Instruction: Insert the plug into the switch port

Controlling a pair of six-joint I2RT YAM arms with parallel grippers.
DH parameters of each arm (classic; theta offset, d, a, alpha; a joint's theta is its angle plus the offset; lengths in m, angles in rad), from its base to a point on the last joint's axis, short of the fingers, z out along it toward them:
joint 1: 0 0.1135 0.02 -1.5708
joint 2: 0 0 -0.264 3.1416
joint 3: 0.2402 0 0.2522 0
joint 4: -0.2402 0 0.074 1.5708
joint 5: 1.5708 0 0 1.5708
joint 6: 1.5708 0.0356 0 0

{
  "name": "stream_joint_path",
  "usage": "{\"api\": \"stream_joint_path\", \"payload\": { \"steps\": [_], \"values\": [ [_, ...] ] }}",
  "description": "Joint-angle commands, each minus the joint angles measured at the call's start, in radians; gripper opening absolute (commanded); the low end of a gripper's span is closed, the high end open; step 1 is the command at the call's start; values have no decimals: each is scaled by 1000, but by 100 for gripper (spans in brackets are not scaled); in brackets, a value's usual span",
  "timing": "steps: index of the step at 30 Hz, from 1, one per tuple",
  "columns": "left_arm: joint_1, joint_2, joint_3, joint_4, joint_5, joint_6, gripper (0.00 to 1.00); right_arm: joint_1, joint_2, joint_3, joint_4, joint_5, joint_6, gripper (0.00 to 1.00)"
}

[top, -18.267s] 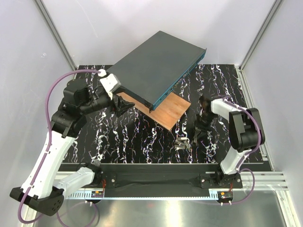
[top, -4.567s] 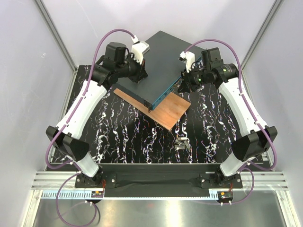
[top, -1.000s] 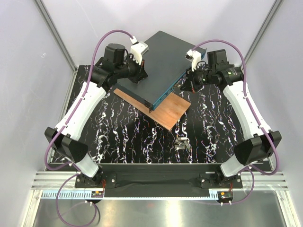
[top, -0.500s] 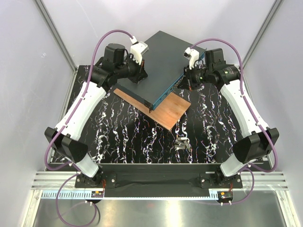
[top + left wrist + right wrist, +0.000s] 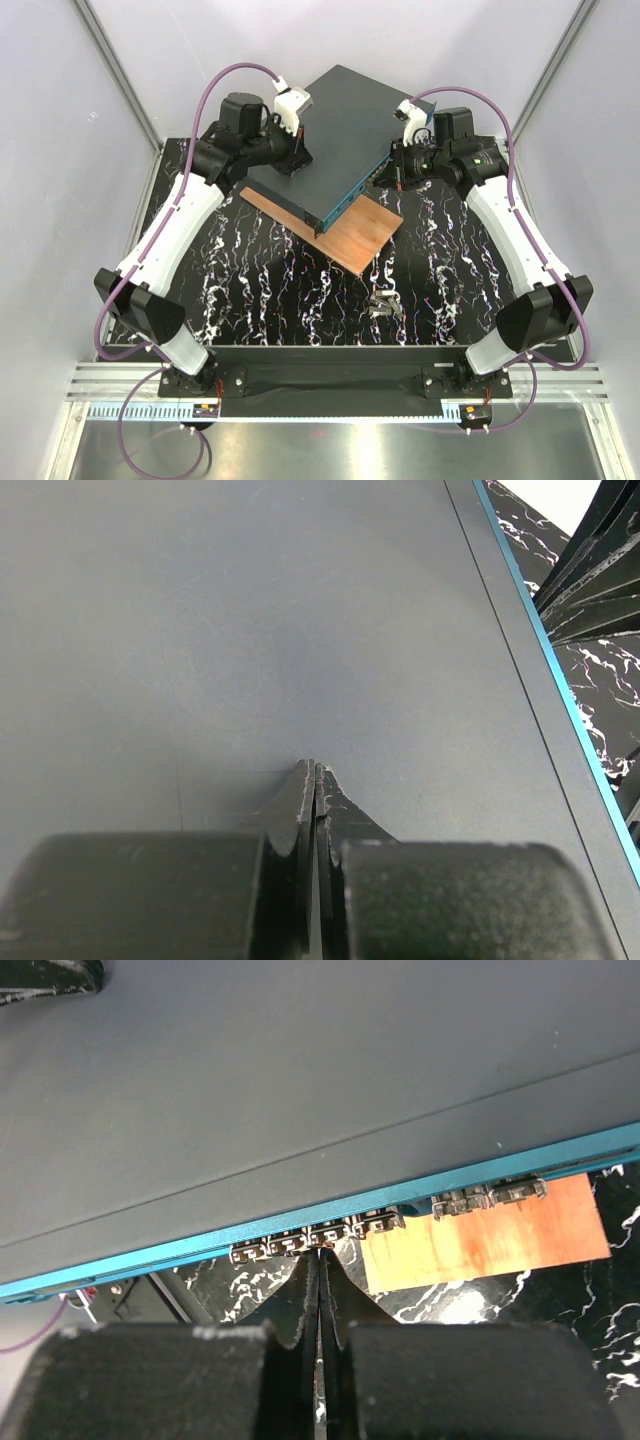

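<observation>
The switch (image 5: 335, 135) lies askew at the back, dark grey-teal on top, its teal front face (image 5: 420, 1192) resting over a wooden board. My left gripper (image 5: 296, 160) is shut, and its tips (image 5: 314, 767) press down on the switch's flat top (image 5: 250, 630). My right gripper (image 5: 386, 178) is also shut, its tips (image 5: 320, 1256) against a row of small brownish connectors (image 5: 318, 1234) under the front face. Nothing shows between its fingers. I cannot tell whether the connector at the tips is the plug.
The brown wooden board (image 5: 357, 238) sticks out from under the switch toward the table's middle (image 5: 490, 1240). A small cluster of greyish pieces (image 5: 386, 303) lies on the black marbled table (image 5: 260, 290) in front. White walls and metal rails close in both sides.
My right wrist has risen a lot and moved across, up to the switch's front face. The left arm has moved across and its gripper has closed; the switch has stayed put.
</observation>
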State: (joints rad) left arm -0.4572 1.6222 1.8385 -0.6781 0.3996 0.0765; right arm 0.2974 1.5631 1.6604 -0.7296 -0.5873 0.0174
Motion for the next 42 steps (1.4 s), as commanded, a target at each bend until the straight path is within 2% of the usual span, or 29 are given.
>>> {"api": "stream_joint_path", "payload": {
  "steps": [1,10,13,17,21,23,25,29,30,31,34,36,38,39,42],
  "values": [
    [0,-15,-16,32,31,-17,0,20,12,-1,243,24,79,0],
    [0,-12,-27,28,36,-14,0,25,26,13,239,23,52,0],
    [3,-13,-10,17,35,-8,0,25,9,16,191,24,6,0],
    [70,-36,76,5,91,-12,9,-4,-96,-20,79,40,-126,29],
    [146,-120,9,131,208,-73,38,-38,-207,-115,20,47,-188,49],
    [172,-183,-25,179,242,-113,45,-53,-274,-151,6,49,-208,57],
    [183,-231,-50,207,264,-110,53,-75,-314,-197,-5,46,-217,70],
    [187,-306,-87,167,344,-28,61,-137,-399,-255,-40,3,-197,87],
    [184,-321,-94,122,382,42,62,-158,-409,-270,-50,-2,-195,89],
    [177,-346,-103,95,431,78,63,-174,-425,-280,-56,0,-194,95],
    [106,-378,-105,-56,441,257,64,-236,-472,-303,-97,3,-201,97],
    [5,-390,-127,-159,414,398,65,-276,-500,-300,-151,-14,-227,96],
    [-94,-419,-154,-185,352,460,64,-291,-517,-294,-238,-34,-299,96],
    [-115,-432,-195,-173,349,470,64,-341,-521,-294,-267,-23,-322,95],
    [-210,-485,-307,-138,311,489,63,-368,-546,-321,-361,29,-411,92]
  ]
}}
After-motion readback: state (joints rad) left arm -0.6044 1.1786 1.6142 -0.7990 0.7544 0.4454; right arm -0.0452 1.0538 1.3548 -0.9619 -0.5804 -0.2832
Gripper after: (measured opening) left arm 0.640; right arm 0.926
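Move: The plug I have been pushing on sits right at my closed right fingertips, about 1 cm ahead and 1 cm to the left, at the same height, in the switch's port edge. From that hand, a pair of other plugs lies some 5 cm farther out and 4 cm right, and the switch's middle about 9 cm ahead and 10 cm left, both level with it. From my left hand, the pushed plug is about 16 cm right, 2 cm back and 4 cm lower; the switch's middle is 6 cm ahead, 7 cm right and 2 cm lower. After holding both shut grippers in place a moment, I back off from the switch with both. My right fingertips leave the plug and open almost fully, going about 14 cm right and 10 cm back over a low hump. My left fingertips come off the top cover, swing up and a little left, then sweep back some 19 cm and partly down again, opening about two thirds while the hand turns clockwise and tips upward. ##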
